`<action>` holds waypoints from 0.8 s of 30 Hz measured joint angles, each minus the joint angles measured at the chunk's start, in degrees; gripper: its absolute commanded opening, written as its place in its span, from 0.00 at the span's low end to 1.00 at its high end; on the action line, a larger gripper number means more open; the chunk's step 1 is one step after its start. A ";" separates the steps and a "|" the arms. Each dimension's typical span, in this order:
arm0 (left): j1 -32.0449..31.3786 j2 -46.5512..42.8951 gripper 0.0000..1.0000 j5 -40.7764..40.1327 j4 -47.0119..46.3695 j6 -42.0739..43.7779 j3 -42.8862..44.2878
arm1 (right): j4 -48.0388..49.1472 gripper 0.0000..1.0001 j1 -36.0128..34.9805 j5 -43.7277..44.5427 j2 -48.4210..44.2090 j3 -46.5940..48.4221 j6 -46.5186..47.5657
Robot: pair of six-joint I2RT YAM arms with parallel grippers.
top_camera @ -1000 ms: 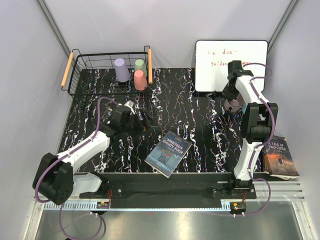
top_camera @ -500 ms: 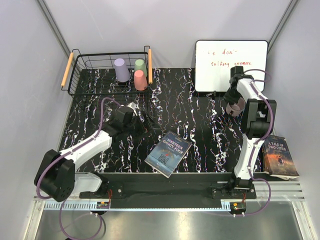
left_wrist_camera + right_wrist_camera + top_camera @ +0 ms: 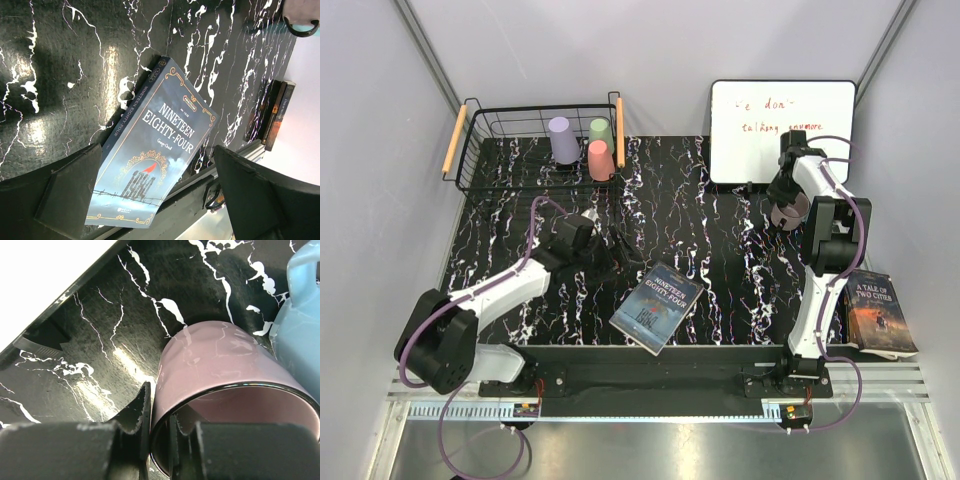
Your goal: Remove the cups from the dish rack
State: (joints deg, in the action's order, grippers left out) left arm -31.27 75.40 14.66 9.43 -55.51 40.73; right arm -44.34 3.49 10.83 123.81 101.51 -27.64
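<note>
The black wire dish rack (image 3: 470, 150) stands at the far left and holds three upside-down cups: lilac (image 3: 560, 139), pale green (image 3: 601, 129) and salmon pink (image 3: 601, 160). My right gripper (image 3: 785, 205) is at the far right, below the whiteboard. It is shut on the rim of a dusty mauve cup (image 3: 220, 360), one finger inside and one outside (image 3: 159, 410). A light blue cup (image 3: 300, 325) stands right beside the mauve one. My left gripper (image 3: 612, 250) is open and empty, low over the table between rack and book, and shows wide open in its wrist view (image 3: 160, 190).
A "Nineteen Eighty-Four" book (image 3: 657, 307) lies at centre front, just right of my left gripper, and shows in the left wrist view (image 3: 160, 150). A whiteboard (image 3: 782, 130) leans at the far right. Another book (image 3: 882, 315) lies at the right edge.
My left gripper has moved a little right and nearer, toward the book. My right wrist has shifted slightly with the mauve cup still in it.
</note>
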 measured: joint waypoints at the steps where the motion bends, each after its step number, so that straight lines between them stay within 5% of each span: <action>1: -0.04 0.11 0.98 0.00 0.00 0.02 0.04 | 0.04 0.10 0.00 -0.04 0.02 0.09 0.02; 10: -0.68 0.15 0.98 -0.31 0.04 0.04 0.09 | 1.97 0.47 0.00 -1.62 -0.04 -0.61 -0.37; 17: -1.60 -0.24 0.98 -1.62 1.73 0.31 0.37 | 2.80 0.60 -0.37 -2.95 -3.43 -2.71 -1.14; 24: -1.81 -4.90 0.99 -10.19 10.32 4.31 6.36 | 5.88 0.71 -7.43 -2.25 -18.56 -4.48 -1.62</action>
State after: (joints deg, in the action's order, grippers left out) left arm -33.08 70.50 4.47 19.75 -51.20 47.09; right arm -38.46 -3.95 8.58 105.25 97.03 -29.26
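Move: Just right of the right fingers, which hold its rim, stands the pink cup: middle about 3 cm right, 2 cm back and 3 cm below. The blue cup stands some 11 cm right and 3 cm back; the whiteboard's middle is roughly 17 cm ahead. From the empty left hand, the coral cup in the rack lies about 31 cm ahead, 8 cm left and 5 cm lower, the purple cup 9 cm left of it and 5 cm farther out, the green cup 8 cm beyond it. Opening its fingers, the right hand lets go of the pink cup's rim with barely a shift, then climbs ever faster, about 13 cm up and 7 cm left, clear of both cups, its fingers tilting up some 20 degrees. The left hand, still wide open, idles, then starts up about 3 cm and slightly left. ##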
